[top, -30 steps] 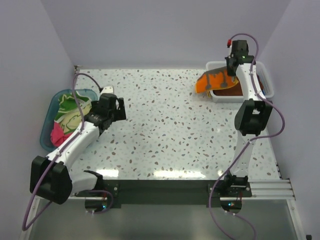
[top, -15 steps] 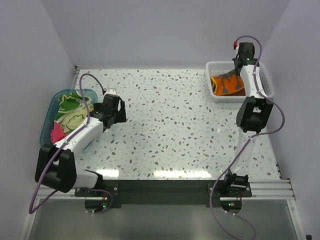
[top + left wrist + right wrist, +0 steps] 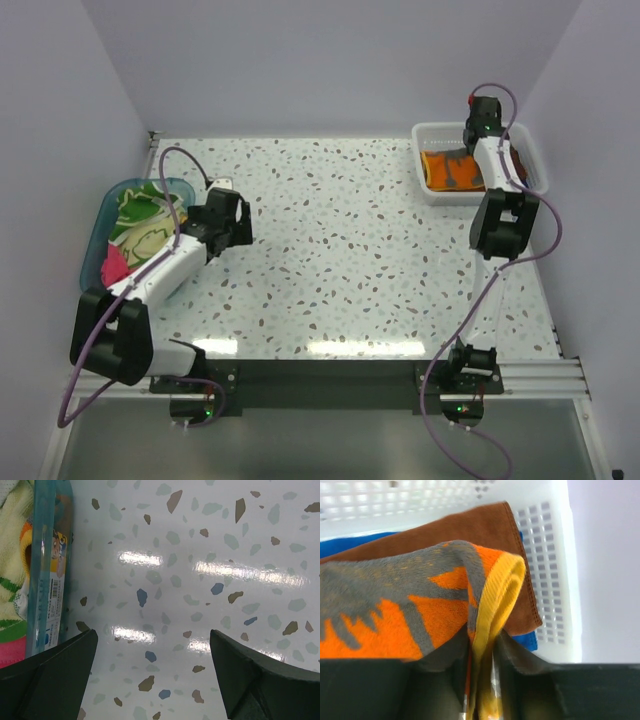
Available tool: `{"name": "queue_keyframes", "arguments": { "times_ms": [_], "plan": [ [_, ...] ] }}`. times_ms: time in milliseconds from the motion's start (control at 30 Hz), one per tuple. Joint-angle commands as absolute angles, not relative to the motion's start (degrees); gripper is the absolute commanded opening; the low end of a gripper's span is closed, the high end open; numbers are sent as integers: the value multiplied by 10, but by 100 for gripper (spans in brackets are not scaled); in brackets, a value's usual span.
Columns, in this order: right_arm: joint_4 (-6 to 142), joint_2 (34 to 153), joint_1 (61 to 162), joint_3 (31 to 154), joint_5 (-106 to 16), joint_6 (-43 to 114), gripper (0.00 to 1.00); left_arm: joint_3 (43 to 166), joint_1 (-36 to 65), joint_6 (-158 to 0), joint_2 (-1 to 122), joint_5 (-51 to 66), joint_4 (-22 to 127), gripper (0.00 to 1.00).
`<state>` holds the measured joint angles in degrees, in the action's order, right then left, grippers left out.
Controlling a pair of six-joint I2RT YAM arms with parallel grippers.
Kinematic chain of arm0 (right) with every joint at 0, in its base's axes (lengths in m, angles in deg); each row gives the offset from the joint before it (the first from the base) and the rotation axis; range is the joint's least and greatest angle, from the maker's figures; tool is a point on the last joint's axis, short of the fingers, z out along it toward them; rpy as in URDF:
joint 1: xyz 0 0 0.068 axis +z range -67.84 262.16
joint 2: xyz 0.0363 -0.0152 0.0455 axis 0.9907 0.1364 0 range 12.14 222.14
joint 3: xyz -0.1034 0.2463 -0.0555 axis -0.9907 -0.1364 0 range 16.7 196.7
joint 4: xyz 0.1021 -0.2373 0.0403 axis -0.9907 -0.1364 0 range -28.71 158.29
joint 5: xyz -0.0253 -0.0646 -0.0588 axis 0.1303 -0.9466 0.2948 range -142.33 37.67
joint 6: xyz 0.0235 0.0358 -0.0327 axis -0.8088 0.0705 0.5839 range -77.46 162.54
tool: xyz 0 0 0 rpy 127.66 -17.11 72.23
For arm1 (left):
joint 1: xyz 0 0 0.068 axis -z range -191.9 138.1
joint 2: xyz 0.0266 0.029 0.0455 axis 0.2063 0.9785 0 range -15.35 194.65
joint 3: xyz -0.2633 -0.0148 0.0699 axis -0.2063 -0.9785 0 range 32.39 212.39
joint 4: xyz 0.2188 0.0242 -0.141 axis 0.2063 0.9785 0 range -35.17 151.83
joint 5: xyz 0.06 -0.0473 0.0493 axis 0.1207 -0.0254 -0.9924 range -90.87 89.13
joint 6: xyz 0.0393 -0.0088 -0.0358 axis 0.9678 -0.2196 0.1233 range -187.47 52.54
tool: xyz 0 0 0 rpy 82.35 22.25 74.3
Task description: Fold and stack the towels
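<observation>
In the right wrist view my right gripper holds the yellow hem of the orange and grey towel, its jaws close around the cloth. That towel lies over a rust brown towel and a blue towel inside the white mesh basket. From above, the orange towel lies flat in the basket at the back right, under my right gripper. My left gripper hovers open over bare table just right of the tub, and nothing is between its fingers.
A teal tub at the left edge holds a green and yellow patterned towel and a pink towel. The tub's wall runs beside my left finger. Lilac walls close in the speckled table.
The orange towel hung over the basket's left rim a second ago. My right gripper carried it right and down, so it now lies inside the basket. The left arm shifted slightly.
</observation>
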<state>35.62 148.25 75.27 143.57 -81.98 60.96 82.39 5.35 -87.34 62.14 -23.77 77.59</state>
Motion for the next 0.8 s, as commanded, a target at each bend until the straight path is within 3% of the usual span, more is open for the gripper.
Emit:
{"name": "queue_keyframes", "arguments": {
  "times_ms": [0,100,300,467,767],
  "plan": [
    [410,1489,745,1440,-919,596,39,825,49,-863,599,-237,752,100],
    [399,1492,744,1451,-981,574,57,825,49,-863,592,-228,750,100],
    [349,1380,745,1386,-991,467,79,825,49,-862,552,-215,751,100],
    [282,1197,747,1274,-888,360,88,835,49,-871,491,-214,761,100],
    [243,837,747,1050,-725,271,98,936,49,-900,325,-307,936,100]
  ]
}}
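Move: Inside the white basket, the right hand has the right-hand end of the folded orange towel between its fingers; that towel's middle lies about 11 cm to its left, 1 cm ahead and 5 cm lower. The brown towel underneath is centred roughly 9 cm left and 2 cm ahead, the basket some 7 cm left and 2 cm ahead, both about 6 cm below. From the left hand the orange towel is some 60 cm right and 22 cm ahead, a little lower. Opening from a narrow gap to nearly full width, the right fingers let go of the orange towel's end as the hand slips about 3 cm right and a little back, turning clockwise. It then speeds up out of the basket, ending some 20 cm back and 20 cm higher, swinging left on the way and tipping its fingers up about 30 degrees. The left hand, empty and open, rises about 15 cm, tipping up too. ##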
